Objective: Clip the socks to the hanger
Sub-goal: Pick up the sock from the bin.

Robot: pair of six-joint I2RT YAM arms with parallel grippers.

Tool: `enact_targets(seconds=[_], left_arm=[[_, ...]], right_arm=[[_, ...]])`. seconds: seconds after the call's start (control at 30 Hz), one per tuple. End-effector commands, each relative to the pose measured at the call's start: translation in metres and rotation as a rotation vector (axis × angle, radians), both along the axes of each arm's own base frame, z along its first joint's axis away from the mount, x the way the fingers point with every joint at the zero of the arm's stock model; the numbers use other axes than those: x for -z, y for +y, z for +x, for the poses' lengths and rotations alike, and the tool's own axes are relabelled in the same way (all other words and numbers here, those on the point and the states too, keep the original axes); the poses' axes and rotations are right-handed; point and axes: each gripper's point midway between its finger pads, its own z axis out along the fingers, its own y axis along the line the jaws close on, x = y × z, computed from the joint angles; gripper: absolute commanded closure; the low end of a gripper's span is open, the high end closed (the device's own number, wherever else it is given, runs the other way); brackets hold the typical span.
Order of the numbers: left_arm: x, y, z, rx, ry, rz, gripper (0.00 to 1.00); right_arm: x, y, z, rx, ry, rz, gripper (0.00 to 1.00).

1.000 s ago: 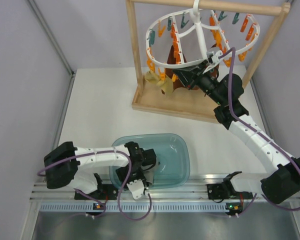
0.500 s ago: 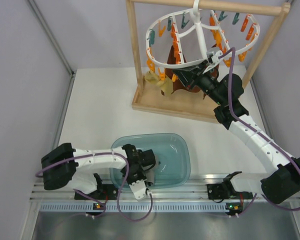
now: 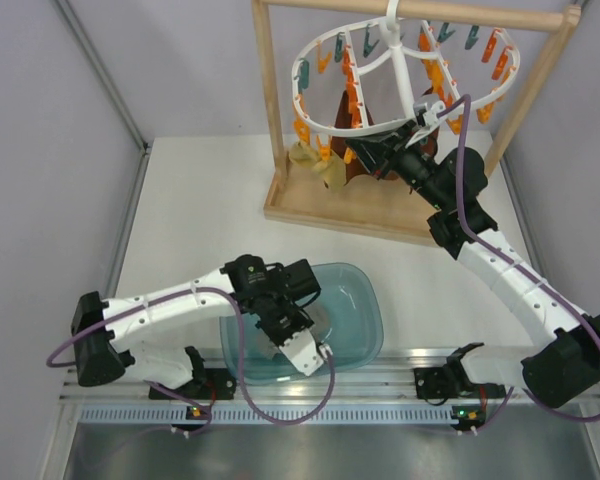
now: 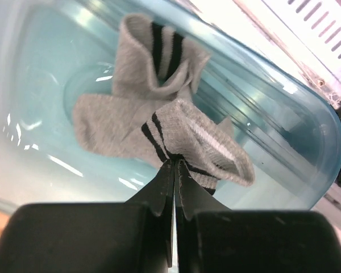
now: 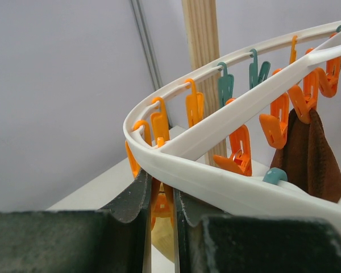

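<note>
Two grey socks with dark-striped cuffs lie in a clear teal tub. My left gripper is shut on the striped cuff of the nearer grey sock; the other grey sock lies behind it. The white hanger hangs from the wooden rack with orange and teal clips. My right gripper is up under the hanger ring, shut on an orange clip. A mustard-yellow sock hangs at the ring's left side and shows below the clip.
The wooden rack stands on a wooden base at the back of the table. A dark brown sock hangs from clips to the right of my right gripper. The tub sits at the near edge, by the arm rail.
My left gripper has shut on the grey sock's cuff, and the left arm has swung right over the tub. The right arm has stayed put.
</note>
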Motion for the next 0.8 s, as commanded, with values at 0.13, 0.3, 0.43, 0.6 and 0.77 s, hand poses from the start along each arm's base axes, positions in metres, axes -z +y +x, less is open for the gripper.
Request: enact_targets(seconds=[0.13, 0.3, 0.43, 0.6, 0.77], left_arm=[[-0.06, -0.048, 0.035, -0.37, 0.143, -0.241, 1.0], [-0.09, -0.074, 0.059, -0.681, 0.315, -0.394, 1.0], [-0.104, -0.089, 0.076, -0.785, 0.318, -0.487, 1.0], [-0.069, -0.092, 0.105, -0.988, 0.254, -0.388, 1.0], [-0.016, -0.11, 0.097, -1.044, 0.166, -0.257, 1.0]], right_arm=[[-0.022, -0.001, -0.004, 0.006, -0.042, 0.026, 1.0], [-0.024, -0.002, -0.003, 0.011, -0.044, 0.027, 1.0], [-0.025, -0.003, -0.003, 0.014, -0.048, 0.024, 1.0], [-0.022, -0.003, -0.003, 0.016, -0.045, 0.02, 1.0], [-0.018, -0.004, 0.0, 0.018, -0.038, 0.015, 1.0]])
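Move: The left hand already pinches one grey sock by its striped end, and the open right-hand far part of the bin it is carried over lies about 13 cm ahead, 11 cm to the right and 12 cm down. The other grey sock lies almost beneath this hand, level with it, some 2 cm right and 12 cm below. The orange clip is roughly 27 cm ahead, 12 cm right and 30 cm up. From the right hand, that far bin part lies about 13 cm back, 1 cm left and 42 cm below. Keeping its fingers shut on the hanging grey sock, the left hand swings it about 10 cm forward and 9 cm to the right, away from the other sock and towards the bin's far right part, first climbing nearly 8 cm, then sinking about 4 cm again at the end. The wrist turns some 55 degrees counter-clockwise on the way, while the right hand stays still with its fingers on the orange clip under the hanger's rim. ##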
